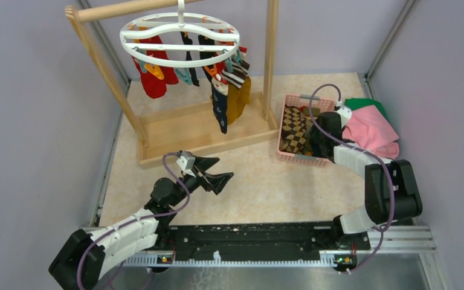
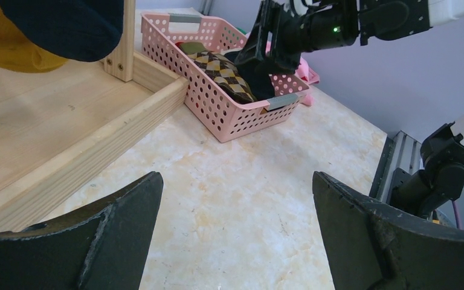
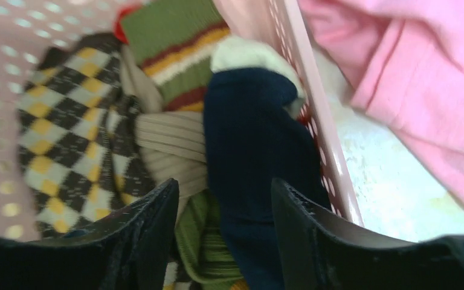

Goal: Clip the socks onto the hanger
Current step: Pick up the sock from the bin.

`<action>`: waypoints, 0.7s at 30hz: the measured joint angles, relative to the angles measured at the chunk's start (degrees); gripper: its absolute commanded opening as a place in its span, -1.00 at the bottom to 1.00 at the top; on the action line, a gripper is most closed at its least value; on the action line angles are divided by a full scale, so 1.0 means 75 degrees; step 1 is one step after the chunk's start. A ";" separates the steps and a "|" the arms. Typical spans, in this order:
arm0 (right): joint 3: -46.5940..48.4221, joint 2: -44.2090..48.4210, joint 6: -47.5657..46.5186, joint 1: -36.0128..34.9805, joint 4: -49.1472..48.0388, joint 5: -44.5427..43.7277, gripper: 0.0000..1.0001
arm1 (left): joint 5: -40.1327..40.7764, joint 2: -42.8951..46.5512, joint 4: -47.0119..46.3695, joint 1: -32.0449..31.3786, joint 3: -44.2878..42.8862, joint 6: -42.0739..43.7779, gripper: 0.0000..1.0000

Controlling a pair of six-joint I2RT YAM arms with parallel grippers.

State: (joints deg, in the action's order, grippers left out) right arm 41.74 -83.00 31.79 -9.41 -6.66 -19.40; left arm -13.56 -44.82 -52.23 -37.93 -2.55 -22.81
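The white ring hanger (image 1: pixel 179 34) hangs from the wooden rack, and several socks (image 1: pixel 220 103) dangle from its clips: red, black, navy and mustard. More socks lie in the pink basket (image 1: pixel 302 159). Among them are a brown argyle sock (image 3: pixel 66 133), a navy sock (image 3: pixel 248 133) and a green striped sock (image 3: pixel 169 36). My right gripper (image 3: pixel 224 184) reaches down into the basket. Its jaws stand apart over the navy sock and a green one. My left gripper (image 2: pixel 237 176) hovers wide open over the bare tabletop in front of the rack, with nothing between its fingers.
The wooden rack (image 1: pixel 199 130) has a base tray at the back centre and posts on either side. A pink folded cloth (image 1: pixel 371 130) and a green cloth (image 1: pixel 362 104) lie right of the basket. Grey walls close in both sides.
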 measured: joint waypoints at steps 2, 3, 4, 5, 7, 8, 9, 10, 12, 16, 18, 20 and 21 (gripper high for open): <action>0.0000 -0.0271 0.0105 0.0041 0.0163 0.0035 -0.02 | -0.0006 0.0055 0.0038 0.0000 0.0000 0.0000 0.98; 0.0000 -0.0373 0.0152 0.0076 0.0210 0.0038 -0.04 | -0.0006 0.0099 0.0050 0.0000 0.0006 0.0000 0.98; 0.0000 -0.0434 0.0189 0.0093 0.0221 0.0035 -0.07 | -0.0006 0.0143 0.0050 0.0000 0.0009 0.0000 0.98; 0.0003 -0.0504 0.0239 0.0119 0.0216 0.0026 -0.13 | -0.0003 0.0184 0.0050 0.0000 0.0012 0.0000 0.98; 0.0026 -0.0650 0.0309 0.0140 0.0210 0.0009 -0.38 | 0.0000 0.0221 0.0047 0.0000 0.0012 0.0003 0.98; 0.0052 -0.0720 0.0315 0.0140 0.0204 0.0009 -0.54 | 0.0000 0.0224 0.0052 0.0000 0.0015 0.0003 0.98; 0.0064 -0.0781 0.0323 0.0140 0.0163 0.0012 -0.63 | -0.0003 0.0224 0.0055 0.0000 0.0015 0.0003 0.98; 0.0067 -0.0842 0.0370 0.0140 0.0125 0.0020 -0.73 | -0.0003 0.0224 0.0055 0.0000 0.0015 0.0003 0.98; 0.0070 -0.0892 0.0396 0.0140 0.0064 0.0047 -0.89 | -0.0006 0.0224 0.0055 0.0000 0.0015 0.0003 0.98; 0.0035 -0.0778 0.0379 0.0140 -0.0017 0.0067 -1.00 | -0.0006 0.0224 0.0058 0.0000 0.0015 0.0003 0.98; -0.0070 -0.0434 0.0335 0.0140 -0.0035 0.0070 -1.00 | -0.0006 0.0224 0.0058 0.0000 0.0012 0.0003 0.98; -0.0221 0.0082 0.0236 0.0140 -0.0125 0.0108 -1.00 | -0.0012 0.0221 0.0058 0.0000 0.0015 0.0003 0.98; -0.0323 0.0443 0.0178 0.0140 -0.0204 0.0128 -1.00 | -0.0012 0.0216 0.0055 0.0000 0.0012 0.0000 0.98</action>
State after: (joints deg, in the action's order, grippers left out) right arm 39.31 -79.68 33.12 -8.36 -8.19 -18.44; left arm -13.65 -43.20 -51.81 -37.93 -2.46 -22.81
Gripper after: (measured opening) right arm 0.018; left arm 0.988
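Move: The navy sock in the pink bin lies just under the right gripper, roughly 4 cm below, 1 cm ahead and 2 cm to its right. The checkered sock is some 10 cm left and 2 cm ahead; the green striped sock about 12 cm ahead and 3 cm left. Outside the bin, the pink cloth is about 20 cm right and 5 cm ahead. From the left gripper the navy sock is roughly 44 cm right, 16 cm ahead and 13 cm lower. Sink the right gripper about 4 cm into the bin over the navy sock, tipping it down slightly, and shut the half-open fingers fully to pinch the cloth at the bottom of the dip. Then reverse and draw the sock up about 5 cm, levelling the wrist by some 10 degrees, fingers kept closed. ##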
